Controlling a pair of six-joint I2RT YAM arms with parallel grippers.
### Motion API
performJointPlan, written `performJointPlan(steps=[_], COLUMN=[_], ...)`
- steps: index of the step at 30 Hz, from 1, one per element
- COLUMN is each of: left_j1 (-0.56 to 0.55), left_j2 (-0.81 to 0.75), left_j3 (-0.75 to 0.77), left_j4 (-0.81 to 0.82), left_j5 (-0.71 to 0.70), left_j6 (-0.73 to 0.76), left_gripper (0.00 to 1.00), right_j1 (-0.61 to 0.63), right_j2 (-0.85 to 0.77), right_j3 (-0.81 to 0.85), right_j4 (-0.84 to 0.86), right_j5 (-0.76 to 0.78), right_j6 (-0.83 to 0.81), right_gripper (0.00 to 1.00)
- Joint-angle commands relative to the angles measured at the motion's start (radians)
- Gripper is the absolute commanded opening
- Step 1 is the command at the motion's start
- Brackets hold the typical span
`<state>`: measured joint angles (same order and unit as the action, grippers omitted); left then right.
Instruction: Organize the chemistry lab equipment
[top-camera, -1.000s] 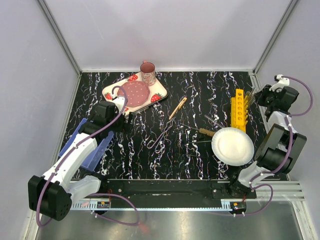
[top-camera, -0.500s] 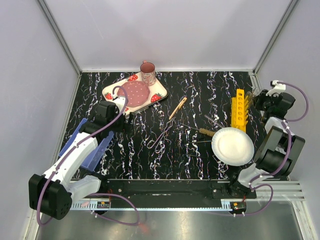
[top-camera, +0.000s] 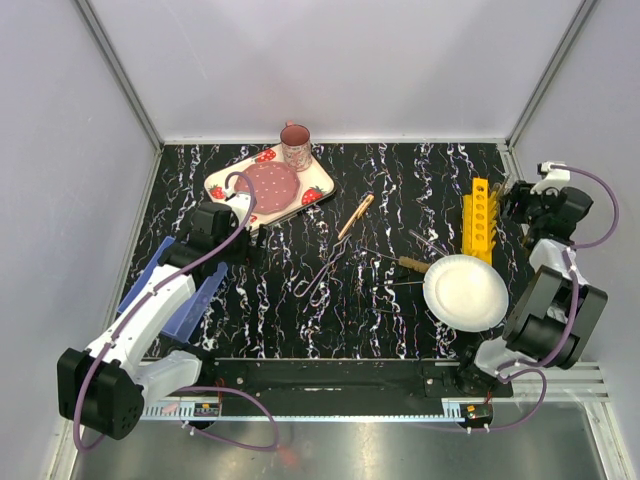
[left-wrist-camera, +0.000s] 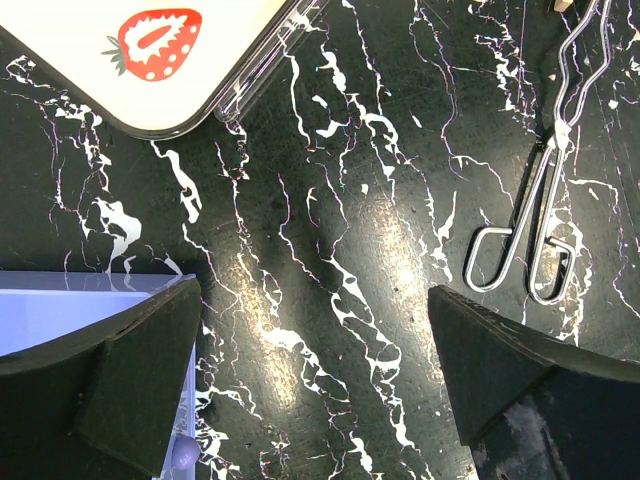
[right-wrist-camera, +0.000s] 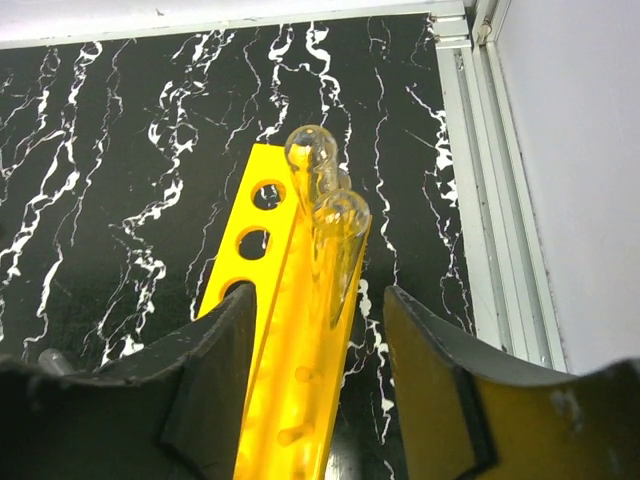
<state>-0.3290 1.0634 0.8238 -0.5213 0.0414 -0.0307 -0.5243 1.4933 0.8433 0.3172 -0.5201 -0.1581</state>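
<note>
A yellow test-tube rack (top-camera: 479, 217) stands at the right of the table. In the right wrist view two clear test tubes (right-wrist-camera: 340, 240) stand in the far end of the rack (right-wrist-camera: 275, 370). My right gripper (right-wrist-camera: 318, 300) is open around the nearer tube, with a gap on each side; from above it (top-camera: 515, 200) sits just right of the rack. A bent wire tong (top-camera: 322, 270) (left-wrist-camera: 545, 200) lies mid-table, with wooden-handled tools (top-camera: 355, 216) (top-camera: 412, 264) near it. My left gripper (left-wrist-camera: 315, 300) (top-camera: 252, 238) hangs open over bare table, left of the tong.
A strawberry-patterned tray (top-camera: 318, 190) (left-wrist-camera: 200, 60) with a pink mug (top-camera: 295, 147) sits at the back. A round white plate (top-camera: 465, 292) lies in front of the rack. A blue bin (top-camera: 189, 311) (left-wrist-camera: 60, 310) stands at the left edge. The table's metal rim (right-wrist-camera: 480, 200) runs right of the rack.
My right gripper has opened and let go of the test tube, which stands in the rack; its wrist shifted slightly left. The left arm has not moved.
</note>
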Motion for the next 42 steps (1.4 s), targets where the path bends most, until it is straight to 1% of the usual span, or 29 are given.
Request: performJointPlan(steps=[1, 3, 5, 6, 8, 10, 11, 16, 17, 19, 20, 22, 23, 24, 26, 27, 28, 30, 31, 33, 34, 35, 37, 38, 40, 41, 42], left_j1=[-0.002, -0.002, -0.002, -0.002, -0.002, -0.002, -0.002, -0.002, -0.002, -0.002, -0.002, -0.002, -0.002, -0.002, -0.002, -0.001, -0.001, -0.001, -0.001, -0.001, 0.001, -0.001, -0.001, -0.001, -0.001, -0.001, -0.001], left_j2=[-0.023, -0.034, -0.040, -0.045, -0.052, -0.059, -0.065, -0.086, -0.091, -0.094, -0.095, -0.095, -0.094, -0.095, -0.095, -0.097, -0.095, -0.095, -0.091, -0.085, -0.082, -0.073, -0.063, -0.054, -0.048, -0.045, -0.043], left_j3=[-0.002, 0.000, -0.003, -0.002, -0.002, -0.002, -0.003, -0.002, -0.002, 0.000, 0.000, 0.001, 0.003, 0.006, 0.006, 0.008, 0.008, 0.005, 0.006, 0.003, 0.003, 0.002, 0.005, 0.006, 0.008, 0.006, 0.006], left_j4=[0.046, 0.047, 0.047, 0.052, 0.052, 0.050, 0.052, 0.055, 0.055, 0.056, 0.058, 0.056, 0.058, 0.055, 0.056, 0.055, 0.055, 0.055, 0.055, 0.056, 0.056, 0.055, 0.055, 0.053, 0.053, 0.053, 0.052], left_j5=[0.009, 0.008, 0.009, 0.012, 0.017, 0.018, 0.018, 0.026, 0.031, 0.038, 0.041, 0.041, 0.041, 0.038, 0.034, 0.026, 0.022, 0.008, 0.003, -0.003, -0.003, -0.003, 0.000, 0.002, 0.003, 0.002, 0.002], left_j6=[-0.002, 0.000, 0.000, 0.000, 0.000, -0.001, -0.002, -0.003, -0.005, -0.006, -0.008, -0.009, -0.012, -0.015, -0.021, -0.024, -0.028, -0.028, -0.028, -0.026, -0.026, -0.025, -0.023, -0.023, -0.021, -0.021, -0.021], left_gripper=[0.99, 0.99, 0.99, 0.99, 0.99, 0.99, 0.99, 0.99, 0.99, 0.99, 0.99, 0.99, 0.99, 0.99, 0.99, 0.99, 0.99, 0.99, 0.99, 0.99, 0.99, 0.99, 0.99, 0.99, 0.99, 0.99, 0.99], right_j1=[-0.002, -0.003, -0.003, -0.003, -0.003, -0.003, -0.003, -0.003, -0.002, -0.002, -0.002, 0.007, 0.020, 0.070, 0.153, 0.247, 0.298, 0.363, 0.418, 0.458, 0.492, 0.509, 0.518, 0.565, 0.576, 0.581, 0.584], right_j2=[-0.091, -0.122, -0.145, -0.169, -0.195, -0.240, -0.258, -0.378, -0.381, -0.348, -0.326, -0.240, -0.207, -0.139, -0.081, -0.033, -0.013, 0.047, 0.067, 0.123, 0.142, 0.180, 0.226, 0.275, 0.330, 0.384, 0.406], right_j3=[0.062, 0.086, 0.100, 0.115, 0.149, 0.168, 0.186, 0.226, 0.268, 0.339, 0.415, 0.499, 0.587, 0.626, 0.703, 0.714, 0.718, 0.715, 0.714, 0.708, 0.706, 0.703, 0.703, 0.709, 0.727, 0.750, 0.760], right_j4=[-0.105, -0.190, -0.275, -0.303, -0.418, -0.476, -0.534, -0.668, -0.755, -0.883, -0.991, -1.100, -1.218, -1.274, -1.402, -1.428, -1.440, -1.449, -1.445, -1.403, -1.388, -1.359, -1.333, -1.311, -1.301, -1.300, -1.299], right_j5=[-0.032, -0.029, -0.043, -0.050, -0.076, -0.095, -0.119, -0.184, -0.228, -0.293, -0.335, -0.369, -0.377, -0.364, -0.258, -0.200, -0.090, -0.014, 0.055, 0.119, 0.185, 0.218, 0.300, 0.325, 0.363, 0.367, 0.367], right_j6=[-0.052, -0.061, -0.093, -0.101, -0.130, -0.171, -0.188, -0.291, -0.317, -0.395, -0.400, -0.412, -0.425, -0.438, -0.494, -0.501, -0.505, -0.502, -0.489, -0.472, -0.460, -0.457, -0.452, -0.451, -0.431, -0.425, -0.414], right_gripper=[0.66, 0.72, 0.83, 0.99, 1.00, 0.99, 1.00, 1.00, 1.00, 1.00, 1.00, 1.00, 1.00, 1.00, 1.00, 1.00, 1.00, 1.00, 1.00, 1.00, 1.00, 1.00, 1.00, 1.00, 1.00, 0.99, 0.97])
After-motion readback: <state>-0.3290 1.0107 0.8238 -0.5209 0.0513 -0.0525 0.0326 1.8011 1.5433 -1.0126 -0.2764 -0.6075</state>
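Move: The loose test tube on the table lies about 16 cm to the right hand's left, some 5 cm back and 15 cm below. The yellow rack with the tubes already in it is almost under that hand, its middle 2 cm left and 11 cm down. The white plate is about 17 cm back and 5 cm left, the brush handle 10 cm back and 19 cm left. From the left hand the tube is roughly 41 cm to the right, 4 cm ahead. Up and back first, the right hand clears the rack by rising about 14 cm while its fingers finish opening wide; then it swings left over the rack and sinks nearly 20 cm towards the loose test tube. Along the way the wrist tips the fingers steeply down and turns counter-clockwise, about 35 degrees. It ends open above the tube, not touching it. ##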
